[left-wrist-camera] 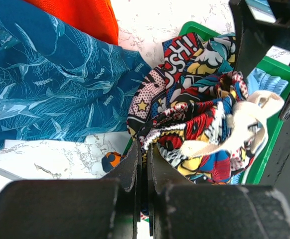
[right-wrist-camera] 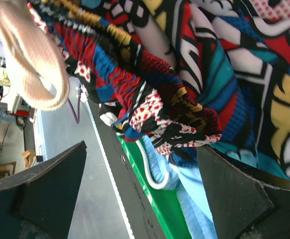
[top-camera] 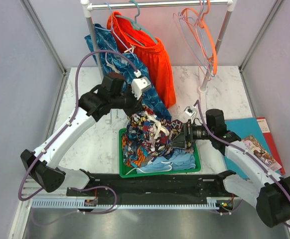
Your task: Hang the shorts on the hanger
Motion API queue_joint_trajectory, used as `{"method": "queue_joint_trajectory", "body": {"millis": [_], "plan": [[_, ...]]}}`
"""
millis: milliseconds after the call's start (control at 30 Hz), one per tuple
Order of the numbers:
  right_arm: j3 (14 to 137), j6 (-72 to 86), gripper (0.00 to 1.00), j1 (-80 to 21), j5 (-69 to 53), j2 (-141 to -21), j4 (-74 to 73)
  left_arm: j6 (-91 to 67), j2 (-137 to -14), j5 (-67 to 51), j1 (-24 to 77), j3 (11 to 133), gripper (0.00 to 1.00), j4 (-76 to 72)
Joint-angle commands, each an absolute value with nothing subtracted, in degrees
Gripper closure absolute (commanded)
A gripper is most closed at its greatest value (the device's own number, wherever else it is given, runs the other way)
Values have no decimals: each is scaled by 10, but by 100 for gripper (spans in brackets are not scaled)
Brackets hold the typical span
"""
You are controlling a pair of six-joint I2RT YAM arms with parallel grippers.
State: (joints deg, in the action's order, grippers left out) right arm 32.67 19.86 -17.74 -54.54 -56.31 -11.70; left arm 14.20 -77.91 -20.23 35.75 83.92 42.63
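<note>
The comic-print shorts (top-camera: 147, 132) hang bunched over the green tray (top-camera: 122, 169), lifted at their upper left by my left gripper (top-camera: 136, 105). In the left wrist view that gripper (left-wrist-camera: 146, 145) is shut on the edge of the shorts (left-wrist-camera: 200, 94), and the white drawstring (left-wrist-camera: 244, 119) loops to the right. My right gripper (top-camera: 183, 134) stands open at the right side of the shorts. In its wrist view the gathered waistband (right-wrist-camera: 155, 107) sits just ahead of the gap in the right gripper (right-wrist-camera: 142, 149), untouched. A thin pale hanger (top-camera: 185, 37) hangs on the rail.
Blue patterned shorts (top-camera: 110, 55) and orange shorts (top-camera: 152, 55) hang from the rail at the back left. Orange hangers (top-camera: 208, 42) hang at the back right beside the rack post (top-camera: 217, 42). A light blue garment (top-camera: 180, 160) lies in the tray. A blue folder (top-camera: 249, 130) and booklets lie at the right.
</note>
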Motion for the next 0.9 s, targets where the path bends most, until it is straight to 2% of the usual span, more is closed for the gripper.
{"method": "queue_joint_trajectory", "body": {"millis": [0,167,300,433,467,533,567,600,633,667,733,867], "plan": [[323,258,3,-197,-520,-588,-4,113,-760,-235,351,842,98,391],[312,287,13,-202,-504,-626,82,98,-754,-247,342,835,98,382],[308,284,11,-201,-493,-650,74,92,-747,-254,338,828,98,377],[308,283,12,-201,-484,-624,58,93,-739,-258,334,827,98,377],[311,289,19,-201,-483,-621,54,93,-737,-258,334,826,98,377],[331,291,42,-200,-499,-607,45,96,-734,-259,334,824,98,377],[357,285,64,-200,-497,-599,36,97,-732,-251,334,824,98,377],[372,276,79,-200,-496,-579,14,101,-731,-245,333,826,98,379],[393,263,92,-200,-497,-571,2,105,-726,-242,333,828,98,380],[435,241,100,-200,-488,-563,-28,112,-724,-234,333,832,98,381],[486,208,100,-201,-481,-547,-86,135,-716,-223,333,854,98,384],[672,126,100,-200,-430,-543,-180,193,-705,-161,334,915,98,384]]}}
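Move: The free edge of the comic-print shorts lies just off the open right fingers, about 3 cm ahead, 2 to the left and 2 lower. The white drawstring hangs at about the right hand's height, some 8 cm left and 6 ahead; the light-blue shorts lie about 9 cm back, 1 left and 10 below. From the left hand, still pinching the shorts' other end, that free edge is roughly 10 cm back, 15 right and 11 lower. The shorts' free edge is taken between the right fingers, which slide forward over it by about 3 cm, a little left and down, then shut and pinch it. The right hand then rises quickly, some 13 cm from its lowest point, rolling about 15 degrees, while the left keeps its grip and eases up some 3 cm. ##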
